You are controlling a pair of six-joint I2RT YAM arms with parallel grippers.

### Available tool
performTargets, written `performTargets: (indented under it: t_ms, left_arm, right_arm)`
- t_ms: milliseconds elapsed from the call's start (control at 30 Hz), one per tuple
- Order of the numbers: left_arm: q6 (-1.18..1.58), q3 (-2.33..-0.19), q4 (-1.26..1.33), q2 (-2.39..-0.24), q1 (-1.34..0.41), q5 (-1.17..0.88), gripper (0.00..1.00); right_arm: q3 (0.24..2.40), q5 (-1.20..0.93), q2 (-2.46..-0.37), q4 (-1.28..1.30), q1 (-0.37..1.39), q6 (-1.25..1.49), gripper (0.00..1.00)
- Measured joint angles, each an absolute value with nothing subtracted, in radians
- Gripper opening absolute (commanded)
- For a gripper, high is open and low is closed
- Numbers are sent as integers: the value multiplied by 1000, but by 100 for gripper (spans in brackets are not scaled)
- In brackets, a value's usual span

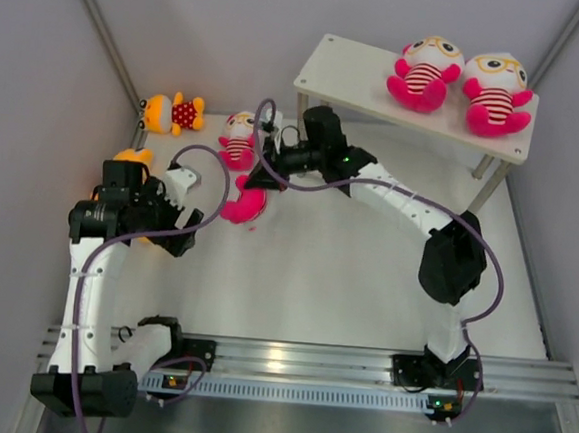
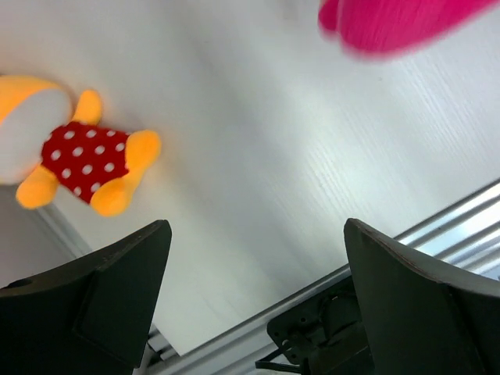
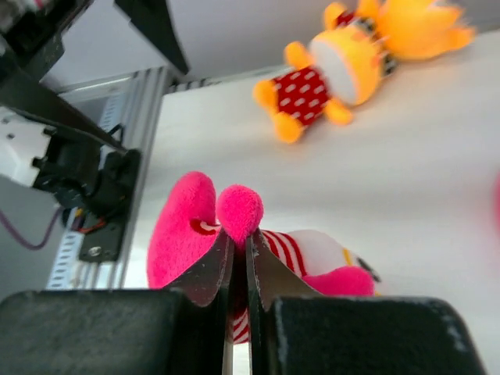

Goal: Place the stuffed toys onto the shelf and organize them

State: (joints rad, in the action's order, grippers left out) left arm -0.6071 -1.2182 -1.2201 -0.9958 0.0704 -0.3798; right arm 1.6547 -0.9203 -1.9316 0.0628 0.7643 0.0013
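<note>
My right gripper is shut on a limb of a pink striped stuffed toy. In the top view this toy hangs low under the right gripper, left of the table's middle. My left gripper stands open and empty, and the same toy shows as a pink blur at the upper right of its view. In the top view the left gripper is just left of the toy. Two pink toys sit on the shelf. Another pink toy and an orange toy lie at the back left.
A second orange toy is partly hidden behind the left arm, and an orange one lies on the table in the left wrist view. Grey walls close in both sides. A metal rail runs along the near edge. Purple cables loop over both arms.
</note>
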Motion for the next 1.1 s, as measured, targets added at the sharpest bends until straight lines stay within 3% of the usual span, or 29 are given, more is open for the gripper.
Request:
performTargets:
  t_ms: [167,333,533,800,1100]
  left_arm:
    - [-476,-1227,-1167,-953,70,-243,98]
    - [-425,-1249,-1136,-927,70,-182,98]
    - [-414,-1248,-1126,-923,70,-179,98]
    - [-414,-1245,-1124,-923,70,-192,98]
    - [-414,-1245,-1124,-923,70,-201,98]
  right_arm:
    - [2028,-886,-1962,282,676,-137,0]
    - [2271,-892,-1951,176,584,-132,0]
    - [2263,-860,-1904,-9,423,-103,0]
    - [2003,-841,-1844,-121,237,-82,0]
    - [1817,-825,-1795,-220,181,-47,0]
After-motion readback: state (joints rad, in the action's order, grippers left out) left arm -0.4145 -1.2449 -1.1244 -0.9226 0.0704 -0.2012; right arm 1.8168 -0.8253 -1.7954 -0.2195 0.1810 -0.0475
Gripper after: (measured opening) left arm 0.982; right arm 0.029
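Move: The right hand already grips a pink panda by its lower end; the empty left end of the shelf top lies about 22 cm ahead of this hand, 21 cm to its right and 17 cm higher. Beside that place at shelf height sit the middle panda, roughly 32 cm right and 21 cm ahead of the hand, and the right panda, 47 cm right and 18 cm ahead. From the left hand the empty place lies some 30 cm ahead, 34 cm right, 20 cm up. Keep the right gripper shut on the panda and lift it steeply, nearly 30 cm, swinging forward and right until it is above the shelf top; then carry on the same way while sinking about 9 cm to the empty left end. Turn the hand clockwise on the way, so the fingers point left and forward, tipped slightly up. Draw the open left gripper a little left and up. ##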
